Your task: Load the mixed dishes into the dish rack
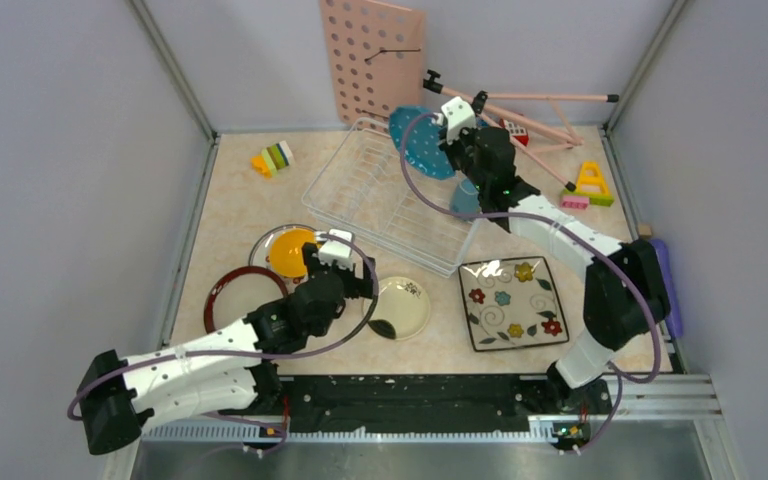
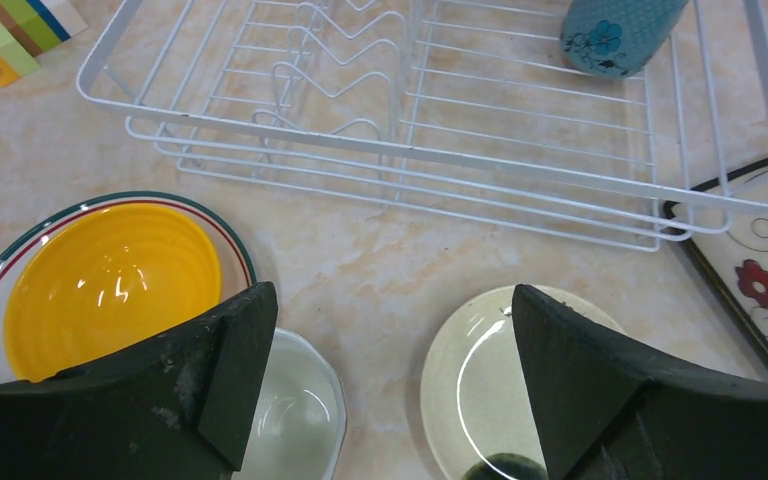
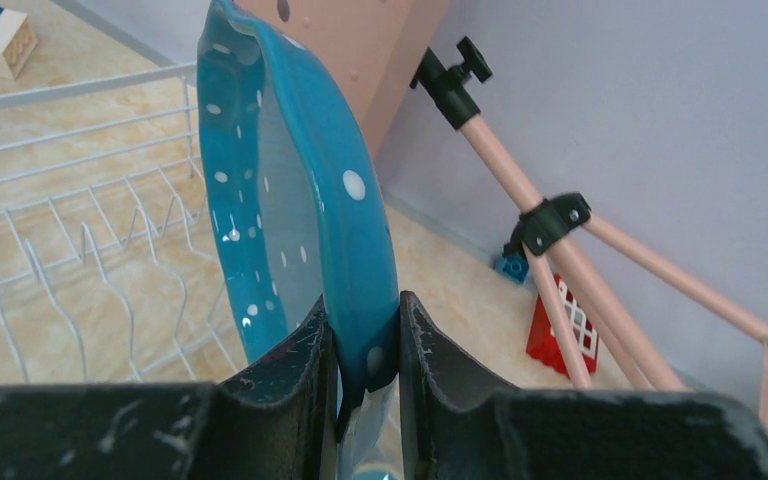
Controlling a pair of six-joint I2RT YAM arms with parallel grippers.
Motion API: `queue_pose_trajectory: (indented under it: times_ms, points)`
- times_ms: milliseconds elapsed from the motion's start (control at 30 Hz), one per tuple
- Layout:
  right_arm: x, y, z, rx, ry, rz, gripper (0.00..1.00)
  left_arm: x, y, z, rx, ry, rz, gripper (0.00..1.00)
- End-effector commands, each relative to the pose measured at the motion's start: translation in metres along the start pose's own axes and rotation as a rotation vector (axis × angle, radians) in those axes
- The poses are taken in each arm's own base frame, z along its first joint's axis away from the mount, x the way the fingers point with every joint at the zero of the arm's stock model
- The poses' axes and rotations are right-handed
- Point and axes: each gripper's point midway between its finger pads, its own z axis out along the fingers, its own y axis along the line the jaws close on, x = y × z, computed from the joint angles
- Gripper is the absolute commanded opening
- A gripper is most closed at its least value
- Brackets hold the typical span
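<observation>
My right gripper (image 3: 365,305) is shut on the rim of the teal polka-dot plate (image 3: 290,190), holding it upright on edge above the middle of the far edge of the white wire dish rack (image 1: 360,195). A blue cup (image 2: 615,35) lies inside the rack. Over the table in front of the rack (image 2: 410,150), my left gripper (image 2: 390,300) hangs open and holds nothing. It sits between a small white dish (image 2: 295,410) and the cream plate with a black blotch (image 2: 480,380). The orange-yellow bowl (image 2: 110,285) rests on a rimmed plate to its left.
A dark-red-rimmed plate (image 1: 235,295) lies at the near left and the square flowered plate (image 1: 513,302) at the near right. A pink pegboard (image 1: 370,55) and a pink tripod (image 1: 520,105) stand behind the rack. Toy blocks (image 1: 273,158) lie at the far left, and a yellow one (image 1: 590,180) at the far right.
</observation>
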Motion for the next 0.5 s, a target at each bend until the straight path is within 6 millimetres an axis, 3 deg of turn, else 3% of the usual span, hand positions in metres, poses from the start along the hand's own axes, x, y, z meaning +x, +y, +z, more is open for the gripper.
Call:
queue_pose_trajectory:
  times_ms: [0,267,467]
  points:
    - [-0.135,-0.047,0.007,0.102,-0.451,-0.033,0.0,-0.01,0.005,0.01,-0.065,-0.066,-0.017,0.92]
    - [-0.135,-0.051,0.032,0.143,-0.529,-0.069,0.0,-0.004,0.018,0.009,-0.11,-0.085,-0.054,0.92]
    - [-0.129,-0.038,0.053,0.092,-0.553,-0.086,0.0,-0.008,0.031,0.001,-0.132,-0.138,-0.103,0.92]
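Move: The right hand, gripping the blue polka-dot dish, is high above the dish rack's far side; the rack's plate slots lie about 16 cm left, 4 cm back and 20 cm below. The blue mug is some 7 cm right and 8 cm back. For the open left hand, the pink mug lies about 6 cm left, 5 cm back and 13 cm below, the orange bowl 12 cm left and 2 cm ahead, the cream plate 10 cm right and 10 cm back. Right hand carries the dish forward about 6 cm and leftward, tipping up 10 degrees; left eases 2 cm left, sinking. ##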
